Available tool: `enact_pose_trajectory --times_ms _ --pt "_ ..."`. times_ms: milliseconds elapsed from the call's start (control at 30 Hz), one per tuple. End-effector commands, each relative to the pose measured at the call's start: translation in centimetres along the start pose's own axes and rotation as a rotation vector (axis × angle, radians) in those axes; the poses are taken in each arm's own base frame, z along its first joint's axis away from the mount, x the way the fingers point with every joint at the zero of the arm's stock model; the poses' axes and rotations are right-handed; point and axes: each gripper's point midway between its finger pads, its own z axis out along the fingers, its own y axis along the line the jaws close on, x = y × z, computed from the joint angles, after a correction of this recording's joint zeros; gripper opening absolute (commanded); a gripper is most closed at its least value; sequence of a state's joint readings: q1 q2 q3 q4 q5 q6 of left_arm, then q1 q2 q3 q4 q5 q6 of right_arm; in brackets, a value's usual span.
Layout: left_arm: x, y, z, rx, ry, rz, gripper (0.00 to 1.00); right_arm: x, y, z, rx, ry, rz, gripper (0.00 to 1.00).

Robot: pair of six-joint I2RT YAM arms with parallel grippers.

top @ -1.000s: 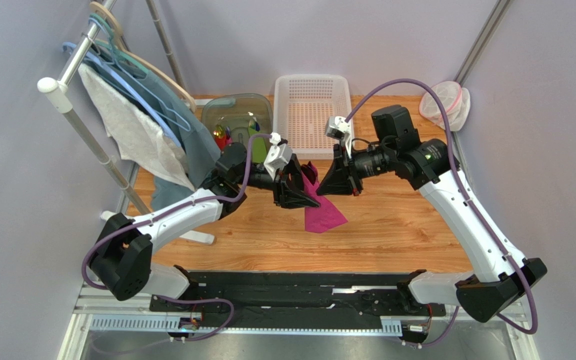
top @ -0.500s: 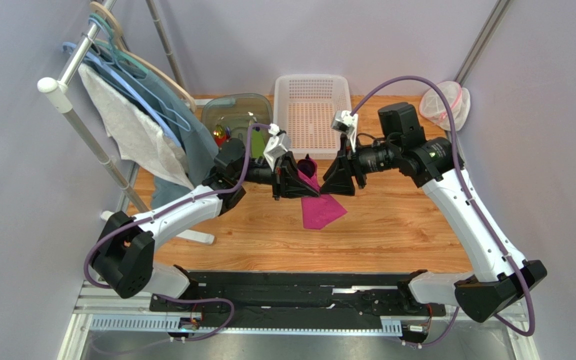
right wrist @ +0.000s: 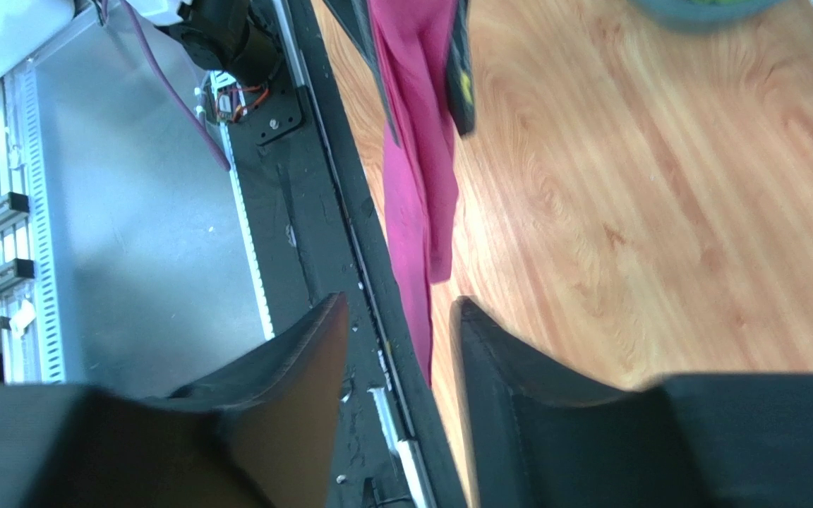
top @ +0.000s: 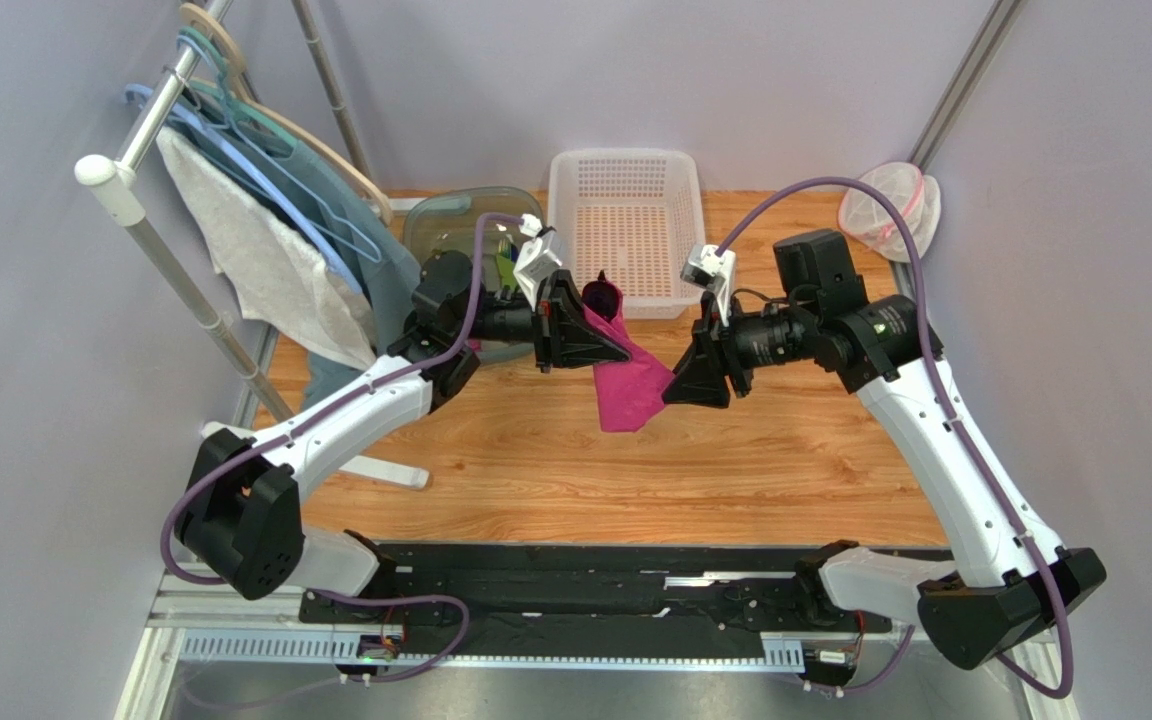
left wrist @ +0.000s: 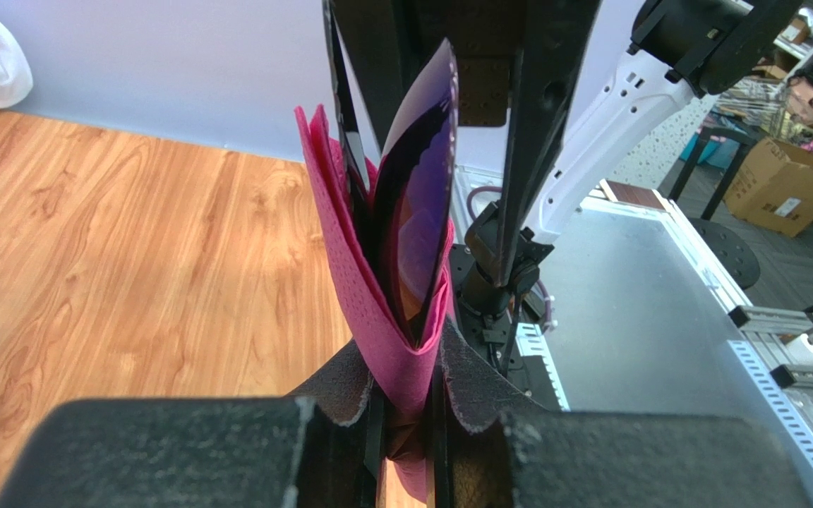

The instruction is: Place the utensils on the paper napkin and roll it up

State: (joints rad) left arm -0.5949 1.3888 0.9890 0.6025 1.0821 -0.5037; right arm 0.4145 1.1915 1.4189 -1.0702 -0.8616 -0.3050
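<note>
The magenta paper napkin (top: 627, 386) hangs folded above the wooden table, its top pinched by my left gripper (top: 585, 324). In the left wrist view my left gripper (left wrist: 405, 370) is shut on the fold of the paper napkin (left wrist: 363, 286). The dark purple spoon (left wrist: 421, 201) stands inside the fold. A thin black strip (left wrist: 350, 159) beside it looks like the knife. My right gripper (top: 690, 384) is open at the napkin's lower right. In the right wrist view the loose tail of the paper napkin (right wrist: 421, 212) dangles between the open fingers of my right gripper (right wrist: 398, 307), apart from both.
A white basket (top: 624, 225) stands at the back, with a grey-green bowl (top: 462, 225) of colourful items to its left. A rack of hangers with cloths (top: 274, 248) fills the left side. A mesh bag (top: 892, 203) lies back right. A black rail (top: 597, 578) runs along the near edge.
My right gripper has opened, let go of the napkin and drawn back to the right. My left gripper has lifted the napkin bundle up and back.
</note>
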Motion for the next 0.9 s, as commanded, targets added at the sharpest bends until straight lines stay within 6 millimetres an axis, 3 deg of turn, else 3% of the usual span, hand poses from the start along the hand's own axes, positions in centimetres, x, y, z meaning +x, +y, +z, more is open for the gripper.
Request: enact_pose_trajectory --times_ms 0,33,100,133,167,333,533,700,867 --pt "-3.7 -2.2 -0.1 0.03 -0.045 0.105 0.0 0.6 -0.1 0.0 0.001 0.018 -0.037 0.36" --pt "-3.8 -2.2 -0.1 0.03 -0.046 0.108 0.0 0.5 -0.2 0.0 -0.001 0.018 -0.04 0.23" --pt "-3.9 -2.4 -0.1 0.036 -0.043 0.11 0.0 0.3 -0.4 -0.1 0.009 0.015 -0.053 0.13" --pt "-3.9 -2.6 -0.2 0.042 -0.042 0.112 0.0 0.3 -0.5 0.0 0.011 0.021 -0.052 0.02" --pt "-4.2 -2.8 -0.2 0.046 -0.043 0.119 0.0 0.2 -0.8 0.0 0.02 0.019 -0.051 0.0" --pt "-4.3 -3.8 -0.3 0.087 -0.03 0.137 0.0 -0.4 -1.9 -0.1 0.032 -0.006 -0.038 0.0" --pt "-5.3 -5.0 0.3 0.126 -0.043 0.153 0.0 -0.8 -3.5 1.8 -0.006 -0.021 -0.033 0.0" --pt "-6.5 -5.7 1.0 0.139 -0.063 0.167 0.0 -1.8 -3.0 3.0 -0.106 -0.055 0.0 0.0" --pt "-7.3 -5.1 1.4 0.11 -0.08 0.162 0.0 -2.7 -2.6 4.0 -0.153 -0.096 0.01 0.0"
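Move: The napkin's loose edge lies between the right hand's half-open fingertips, about 1 cm to its left and level with it. The rolled napkin held in the left fingers is some 4 cm ahead of the right hand and 5 cm to its left, at its height; the spoon bowl sticks out of the roll about 8 cm ahead, 8 cm left and 5 cm above the right hand. From the left hand, the loose edge is roughly 4 cm back and 5 cm right, level. The right fingers close on the napkin's loose edge and pinch it while the hand sinks about 1 cm, then carry it forward and left, some 3 cm each way, across the left fingertips and round the roll. The left hand keeps its grip on the roll and draws it up about 3 cm and back 2 cm. ##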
